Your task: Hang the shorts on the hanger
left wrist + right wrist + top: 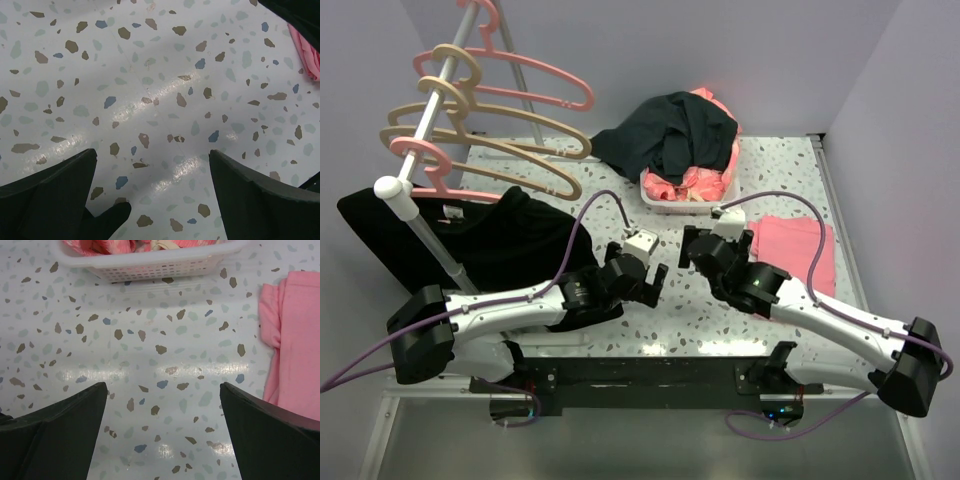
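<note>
The dark navy-black shorts (670, 135) lie bunched on top of a white basket (665, 205) at the back middle. Beige hangers (515, 122) hang among pink ones on a rack at the far left. My left gripper (655, 280) is open and empty over bare table in front of the basket; in its wrist view (152, 165) only speckled tabletop lies between the fingers. My right gripper (688, 250) is open and empty, close to the left one, facing the basket (150, 265). Its wrist view (163, 400) shows bare table between the fingers.
A large black T-shirt (470, 240) lies at the left under the rack pole (430, 240). A folded salmon-pink garment (795, 250) lies at the right, also in the right wrist view (295, 350). Pink clothes (705, 180) fill the basket. Pink hangers (545, 85) share the rack.
</note>
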Tool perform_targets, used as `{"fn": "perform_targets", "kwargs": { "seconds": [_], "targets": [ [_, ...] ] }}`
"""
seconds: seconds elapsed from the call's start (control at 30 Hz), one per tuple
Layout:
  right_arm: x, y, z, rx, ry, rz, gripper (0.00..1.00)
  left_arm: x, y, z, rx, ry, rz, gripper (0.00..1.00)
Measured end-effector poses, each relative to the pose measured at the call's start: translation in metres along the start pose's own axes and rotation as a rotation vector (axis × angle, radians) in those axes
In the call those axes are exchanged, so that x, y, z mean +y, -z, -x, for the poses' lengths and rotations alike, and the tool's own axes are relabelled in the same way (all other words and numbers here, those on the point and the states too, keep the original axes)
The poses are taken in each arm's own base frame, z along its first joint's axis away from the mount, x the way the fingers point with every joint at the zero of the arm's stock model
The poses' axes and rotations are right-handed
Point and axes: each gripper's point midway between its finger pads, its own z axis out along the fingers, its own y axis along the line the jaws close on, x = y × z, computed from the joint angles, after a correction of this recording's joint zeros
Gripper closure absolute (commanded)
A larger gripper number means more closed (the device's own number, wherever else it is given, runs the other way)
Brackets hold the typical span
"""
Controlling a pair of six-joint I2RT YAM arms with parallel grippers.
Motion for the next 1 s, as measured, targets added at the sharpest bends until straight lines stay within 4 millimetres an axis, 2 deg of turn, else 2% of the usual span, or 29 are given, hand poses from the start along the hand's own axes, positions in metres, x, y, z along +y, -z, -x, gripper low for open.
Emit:
{"fn": "perform_targets", "kwargs": {
  "seconds": [0.17, 0.27, 0.4, 0.47, 0.57, 0.63, 0.7, 0.8, 0.9, 1.0],
  "targets": [
    [0.007, 0.003, 0.018, -0.019, 0.017, 0.018, 0.01, -0.002, 0.000, 0.000, 0.001, -0.010, -0.015, 0.00],
    [0.014, -0.007, 0.033, -0.004, 0.017, 0.044, 0.01, -0.004, 0.000, 0.000, 0.002, -0.013, -0.020, 0.00],
    [0.009, -0.039, 0.063, 0.024, -0.030, 0.048, 0.01, -0.010, 0.002, -0.001, 0.000, -0.018, -0.037, 0.00],
    [0.010, -0.058, 0.088, 0.011, -0.059, 0.045, 0.01, -0.012, 0.003, -0.002, 0.001, -0.022, -0.043, 0.00],
    [0.023, -0.087, 0.130, -0.039, -0.101, 0.087, 0.01, -0.014, 0.003, -0.003, 0.002, -0.026, -0.048, 0.00],
    [0.031, -0.108, 0.152, -0.071, -0.120, 0.111, 0.02, -0.014, 0.004, -0.004, 0.005, -0.030, -0.048, 0.00],
    [0.039, -0.138, 0.179, -0.108, -0.142, 0.132, 0.02, -0.014, 0.005, -0.007, 0.011, -0.036, -0.044, 0.00],
    [0.041, -0.186, 0.202, -0.136, -0.162, 0.129, 0.03, -0.010, 0.007, -0.012, 0.023, -0.044, -0.034, 0.00],
    [0.048, -0.243, 0.215, -0.160, -0.161, 0.130, 0.03, -0.004, 0.011, -0.016, 0.027, -0.048, -0.025, 0.00],
    [0.055, -0.298, 0.207, -0.157, -0.144, 0.118, 0.05, -0.002, 0.015, -0.015, 0.022, -0.047, -0.023, 0.00]
  ]
}}
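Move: The dark shorts, heaped over the back of the basket, lie about 33 cm ahead of the right hand, some 7 cm to its left and 8 cm lower. The basket's middle is about 29 cm ahead, 3 cm left and 13 cm down; the folded pink cloth lies some 22 cm to the right, level with the hand and 17 cm below. From the left hand the shorts are roughly 38 cm ahead, 14 cm to the right and 2 cm lower. Lift the open right gripper a little, then drive it fast and far forward, about 36 cm, over the basket to the dark shorts. Let it climb some 10 cm on the way, then sink by about 5 cm as it arrives. Tip the fingers up and raise the hand's left side, each about 10 degrees, and keep the fingers wide open. ##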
